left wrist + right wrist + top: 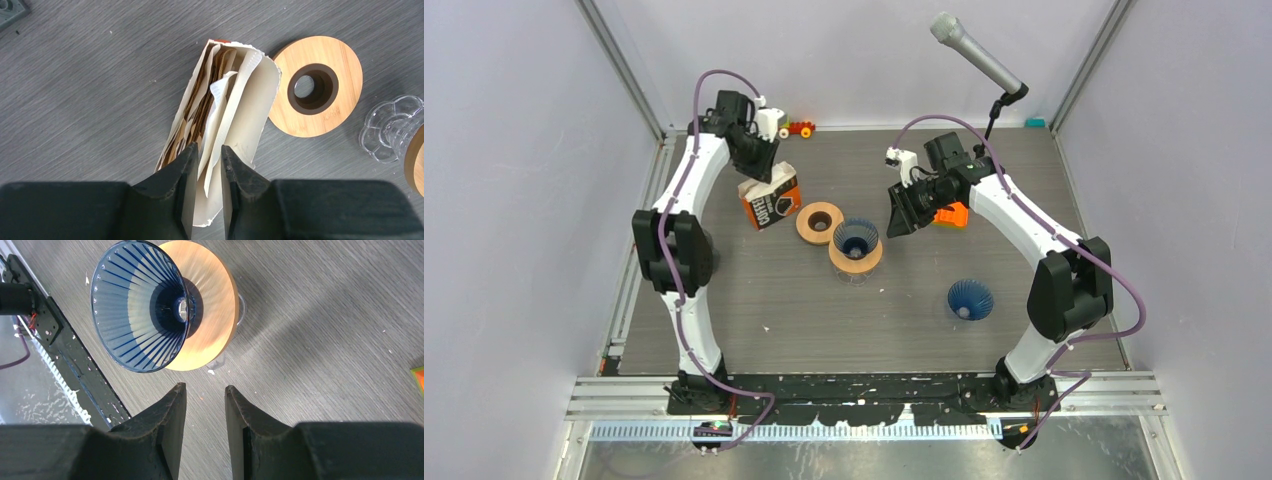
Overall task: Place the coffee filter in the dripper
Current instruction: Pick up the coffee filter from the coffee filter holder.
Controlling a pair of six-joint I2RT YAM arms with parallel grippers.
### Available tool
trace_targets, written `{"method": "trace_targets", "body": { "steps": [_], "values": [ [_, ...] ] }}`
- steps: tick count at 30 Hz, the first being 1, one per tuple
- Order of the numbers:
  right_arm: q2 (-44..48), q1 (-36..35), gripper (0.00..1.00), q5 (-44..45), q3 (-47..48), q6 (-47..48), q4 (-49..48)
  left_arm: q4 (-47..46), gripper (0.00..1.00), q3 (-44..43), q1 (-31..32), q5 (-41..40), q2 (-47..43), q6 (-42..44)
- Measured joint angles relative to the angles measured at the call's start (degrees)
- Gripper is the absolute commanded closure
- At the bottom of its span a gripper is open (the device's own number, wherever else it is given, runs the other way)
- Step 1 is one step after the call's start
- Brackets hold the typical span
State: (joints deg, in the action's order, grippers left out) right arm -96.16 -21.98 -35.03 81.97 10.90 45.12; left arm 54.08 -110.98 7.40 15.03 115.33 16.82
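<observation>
The orange and white filter box (770,197) lies near the back left, its torn top open. Brown coffee filters (197,112) and white paper flaps (218,107) stick out of it. My left gripper (208,147) hangs right over that opening (769,172). Its jaws stand a little apart, with a white flap between them that is not pinched. The blue ribbed dripper (855,238) sits on a wooden ring on a glass stand at mid table. My right gripper (205,386) is open and holds nothing, just right of the dripper (140,305) and above the table (906,212).
A loose wooden ring (820,222) lies between box and dripper. A second blue dripper (970,298) lies front right. An orange piece (955,214) sits behind the right gripper. A microphone (979,55) and a small toy (799,128) are at the back.
</observation>
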Motion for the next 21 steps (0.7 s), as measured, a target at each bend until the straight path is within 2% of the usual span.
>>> {"method": "trace_targets", "body": {
  "steps": [5, 11, 21],
  "values": [
    [0.0, 0.0, 0.61, 0.0, 0.0, 0.17, 0.0, 0.04, 0.82, -0.83, 0.0, 0.2, 1.05, -0.15],
    [0.0, 0.0, 0.61, 0.0, 0.0, 0.55, 0.02, 0.39, 0.99, -1.92, 0.0, 0.52, 1.51, -0.35],
    [0.0, 0.0, 0.59, 0.02, 0.44, 0.59, 0.57, 1.97, 1.0, -5.81, 0.0, 0.57, 0.07, 0.15]
  ]
}}
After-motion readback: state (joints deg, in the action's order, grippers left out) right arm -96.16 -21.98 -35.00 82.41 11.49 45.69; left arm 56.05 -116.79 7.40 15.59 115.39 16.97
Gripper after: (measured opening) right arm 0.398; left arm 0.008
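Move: The coffee filter stands on edge in its open box, right under the left fingers, about 4 cm below them by its middle; the box itself is centred there too, some 8 cm down. A wooden ring lies about 12 cm to the right of the left hand and 3 cm back, 13 cm below; the blue dripper sits roughly 19 cm right, 14 cm back. From the right hand the filter is about 15 cm ahead and 27 cm left. A white coffee filter standing in the box gets its upper edge pinched by the left fingers, which sink barely half a centimetre over it as they close from about a quarter open to shut. Keeping that pinch, the left hand then lifts some 3.5 cm, edging about 1 cm forward overall, to draw the paper up from the box. ##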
